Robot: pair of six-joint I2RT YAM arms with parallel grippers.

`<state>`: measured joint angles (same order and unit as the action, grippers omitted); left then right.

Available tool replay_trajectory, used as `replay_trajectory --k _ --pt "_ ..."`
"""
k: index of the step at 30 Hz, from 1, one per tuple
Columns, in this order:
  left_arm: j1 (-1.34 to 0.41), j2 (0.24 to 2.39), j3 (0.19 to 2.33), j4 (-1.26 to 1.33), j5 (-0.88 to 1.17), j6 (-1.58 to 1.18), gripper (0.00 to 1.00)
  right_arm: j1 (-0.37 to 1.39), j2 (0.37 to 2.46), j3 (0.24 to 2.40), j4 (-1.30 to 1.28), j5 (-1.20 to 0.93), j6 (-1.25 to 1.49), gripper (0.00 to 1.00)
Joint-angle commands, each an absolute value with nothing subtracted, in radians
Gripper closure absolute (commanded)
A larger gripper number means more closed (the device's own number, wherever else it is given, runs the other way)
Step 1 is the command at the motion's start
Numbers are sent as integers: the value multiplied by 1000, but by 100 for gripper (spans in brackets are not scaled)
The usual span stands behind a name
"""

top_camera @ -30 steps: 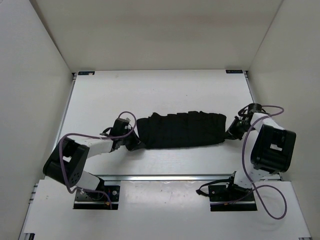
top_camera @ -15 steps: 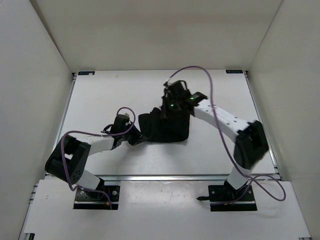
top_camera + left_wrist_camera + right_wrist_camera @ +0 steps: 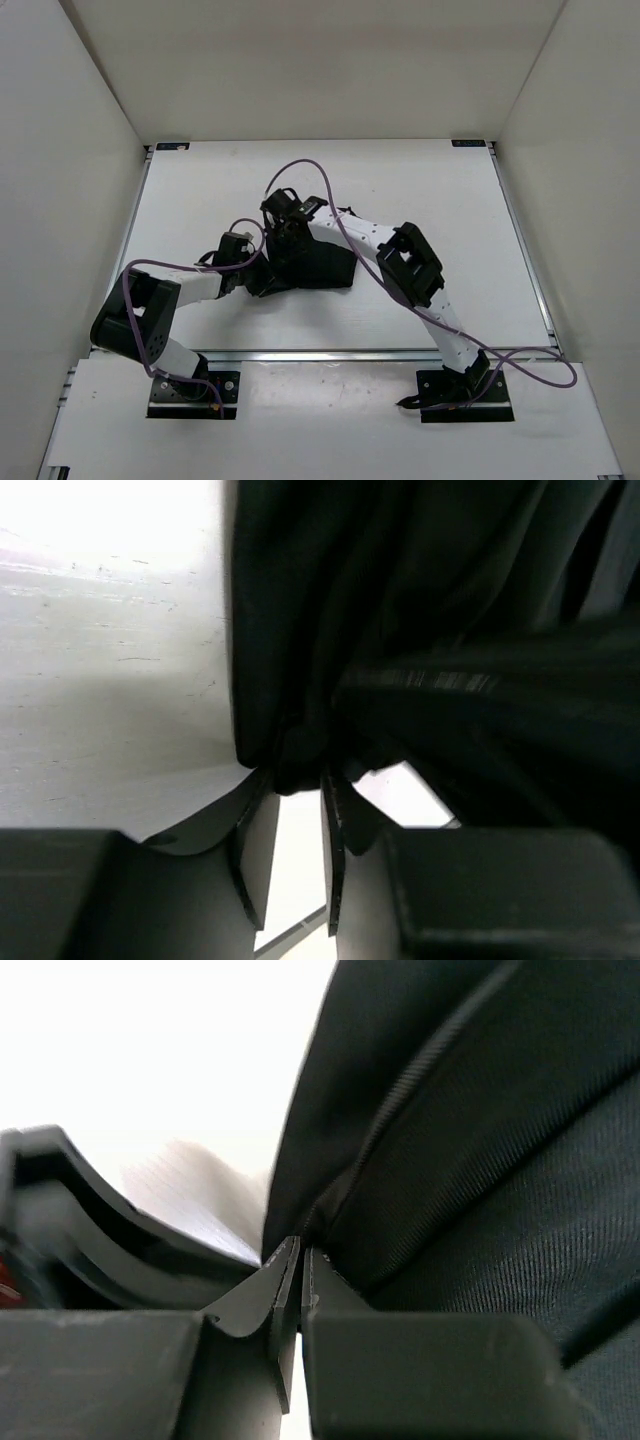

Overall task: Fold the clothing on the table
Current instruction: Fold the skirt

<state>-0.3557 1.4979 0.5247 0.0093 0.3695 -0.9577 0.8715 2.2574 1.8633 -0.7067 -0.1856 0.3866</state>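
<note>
The black pleated clothing [image 3: 318,266] lies doubled over into a short bundle left of the middle of the white table [image 3: 200,180]. My right gripper [image 3: 285,228] reaches across to the bundle's upper left corner. In the right wrist view it [image 3: 300,1250] is shut on a hem of the clothing [image 3: 470,1140]. My left gripper [image 3: 256,277] sits low at the bundle's left edge. In the left wrist view its jaws [image 3: 296,780] stand apart with white table showing between them. A bunched corner of the clothing [image 3: 300,765] rests right at the fingertips.
The right arm's elbow [image 3: 412,262] hangs over the table just right of the bundle, and its purple cable [image 3: 300,170] loops above. Metal rails [image 3: 330,352] edge the table in front. White walls stand close on three sides.
The right arm has carried the garment's right end across to the left, doubling it over. The left gripper's jaws have parted at the left edge.
</note>
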Motion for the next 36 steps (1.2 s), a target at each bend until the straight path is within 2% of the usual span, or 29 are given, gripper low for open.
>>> replay_trajectory --k 1,3,5,9,12,13,14,15,17,18,21,24,25,26,32,33,35,36 --pt "-339 1520 480 -31 399 -893 64 891 2315 2029 -816 -186 342 100" --pt "-333 1509 474 -26 405 -899 62 896 2393 2129 -897 -166 347 100" --pt "-330 1487 453 -18 384 -913 54 902 2426 2196 -949 -131 357 100" --pt "-295 1413 371 69 397 -988 53 894 2489 2296 -1075 -68 405 100" --pt "-255 1336 376 0 371 -933 50 887 2502 2290 -1143 -22 404 99" --pt "-247 1291 388 -71 361 -908 49 896 2479 2267 -1137 -11 397 95" --pt "-235 1248 393 -89 356 -897 39 890 2467 2249 -1131 -3 391 93" --pt "-215 1226 385 -121 353 -891 37 896 2441 2225 -1105 38 390 89" --pt "-187 1105 368 -138 359 -899 38 896 2392 2194 -1072 35 393 75" --pt "-164 1033 367 -158 357 -911 37 896 2363 2189 -1062 38 399 72" --pt "-103 901 380 -233 338 -910 37 911 2266 2200 -1060 99 407 52" --pt "-98 824 461 -323 278 -884 36 928 2151 2183 -1072 117 426 42" --pt "-101 828 478 -343 276 -861 35 939 2099 2146 -1069 123 433 41" --pt "-103 831 494 -344 284 -873 35 949 2039 2097 -1062 126 436 33" --pt "-74 821 511 -331 313 -885 35 887 1726 1693 -921 42 482 30" --pt "-75 816 496 -331 316 -887 35 882 1659 1608 -866 -15 480 20" --pt "-75 802 482 -339 310 -896 35 819 1551 1485 -769 -107 497 19" --pt "-78 793 477 -331 308 -900 35 769 1489 1391 -685 -150 499 13"
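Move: The right hand, shut on the skirt's upper fold, is to lay it down about 1 cm farther out and 1 cm to its left, some 2 cm lower. The skirt's middle lies about 7 cm to its right and 3 cm ahead; the skirt's near left corner about 4 cm to its left and 6 cm back. The left hand sits part-open right at that corner, the middle some 8 cm ahead and 10 cm to its right. The right hand eases a couple of centimetres forward and left, then presses down about 2 cm with a slight drift back right while tilting some 15 degrees, opens wide to let go of the skirt's fold, and climbs well clear, ending up and to the right and partly back towards its base. The left hand opens further and leaves the skirt's near left corner, edging back a little before going up about 11 cm and left about 9 cm, its fingertips swinging forward some 20 degrees. ##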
